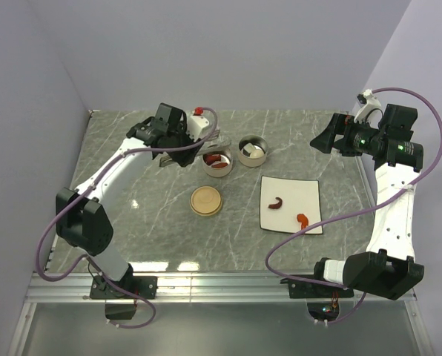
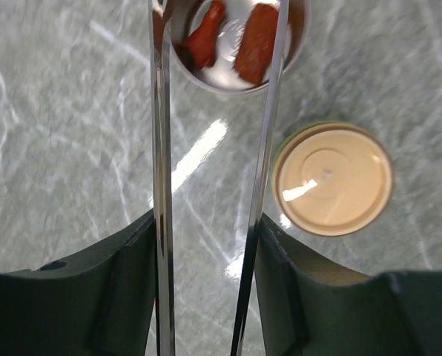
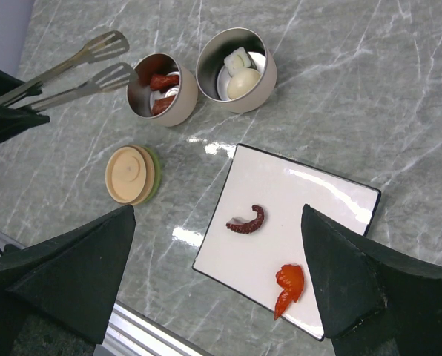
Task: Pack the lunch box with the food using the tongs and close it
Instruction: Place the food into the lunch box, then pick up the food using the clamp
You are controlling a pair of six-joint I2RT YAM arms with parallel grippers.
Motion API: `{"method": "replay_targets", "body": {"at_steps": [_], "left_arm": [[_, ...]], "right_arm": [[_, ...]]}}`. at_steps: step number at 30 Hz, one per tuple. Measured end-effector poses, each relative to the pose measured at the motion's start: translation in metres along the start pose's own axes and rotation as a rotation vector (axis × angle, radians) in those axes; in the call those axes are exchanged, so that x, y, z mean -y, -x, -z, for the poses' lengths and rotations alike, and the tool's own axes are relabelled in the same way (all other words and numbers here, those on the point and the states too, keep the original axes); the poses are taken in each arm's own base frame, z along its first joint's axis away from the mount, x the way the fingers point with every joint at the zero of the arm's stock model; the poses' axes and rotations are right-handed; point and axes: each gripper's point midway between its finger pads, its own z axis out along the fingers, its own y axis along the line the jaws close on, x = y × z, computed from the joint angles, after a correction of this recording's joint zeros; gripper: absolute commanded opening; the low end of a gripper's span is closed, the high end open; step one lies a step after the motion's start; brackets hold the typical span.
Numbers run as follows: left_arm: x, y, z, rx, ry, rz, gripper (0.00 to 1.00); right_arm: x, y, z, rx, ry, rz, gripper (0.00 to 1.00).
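My left gripper (image 1: 185, 147) is half open on the tongs (image 2: 162, 148), one finger pressing on each silver arm, and the arms stand apart. The tong tips (image 3: 106, 59) hover beside the left lunch box tin (image 1: 217, 162), which holds a brown sausage (image 2: 254, 44) and a red piece (image 2: 206, 37). The right tin (image 3: 236, 70) holds a white egg (image 3: 242, 83) and a white-and-dark piece (image 3: 237, 58). A dark red curved bit (image 3: 247, 221) and an orange-red bit (image 3: 288, 285) lie on the white plate (image 1: 291, 185). My right gripper (image 3: 217, 211) hangs open, high above the plate.
The tan round lid (image 1: 206, 200) with a green rim lies flat on the marble table, in front of the left tin and left of the plate. Purple-grey walls close in the table at the left, back and right. A metal rail runs along the near edge.
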Motion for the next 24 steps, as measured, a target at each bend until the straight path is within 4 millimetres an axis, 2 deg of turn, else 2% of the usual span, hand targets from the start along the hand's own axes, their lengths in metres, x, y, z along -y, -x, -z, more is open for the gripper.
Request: {"method": "replay_targets", "body": {"at_steps": [2, 5, 10, 13, 15, 24], "left_arm": [[0.009, 0.007, 0.004, 0.030, -0.045, -0.013, 0.53], [0.035, 0.015, 0.012, 0.062, -0.128, -0.061, 0.53], [0.103, 0.020, 0.014, 0.082, -0.268, -0.197, 0.53], [0.145, 0.015, 0.008, 0.058, -0.359, -0.271, 0.53], [0.163, 0.010, -0.001, 0.033, -0.401, -0.302, 0.53], [0.201, -0.023, -0.047, -0.111, -0.474, -0.360, 0.53]], "right_arm": [[0.000, 0.000, 0.000, 0.000, 0.000, 0.000, 1.00], [0.000, 0.000, 0.000, 0.000, 0.000, 0.000, 1.00], [0.000, 0.000, 0.000, 0.000, 0.000, 0.000, 1.00], [0.000, 0.000, 0.000, 0.000, 0.000, 0.000, 1.00], [0.000, 0.000, 0.000, -0.001, 0.000, 0.000, 1.00], [0.000, 0.000, 0.000, -0.001, 0.000, 0.000, 1.00]]}}
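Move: The dark red curled food on the white mat lies about 28 cm to the right of the left hand, 10 cm back and 18 cm below it. From that food, the orange-red food is 8 cm farther right and 6 cm nearer the base, while the round lid lies some 21 cm to its left, nearly level. The left bowl stands about 10 cm right of the left hand and 2 cm ahead. From the idle right hand, the curled food is some 12 cm left, 5 cm back and 31 cm down. Towards the curled food the left hand carries the tongs it still holds, swinging right and back about 19 cm away from the left bowl. It lifts slightly at first, then sinks some 8 cm as it slows, turning roughly 30 degrees clockwise so the tongs point rightward over the mat's left part. The gripper stays half open, the tongs' tips spread. ##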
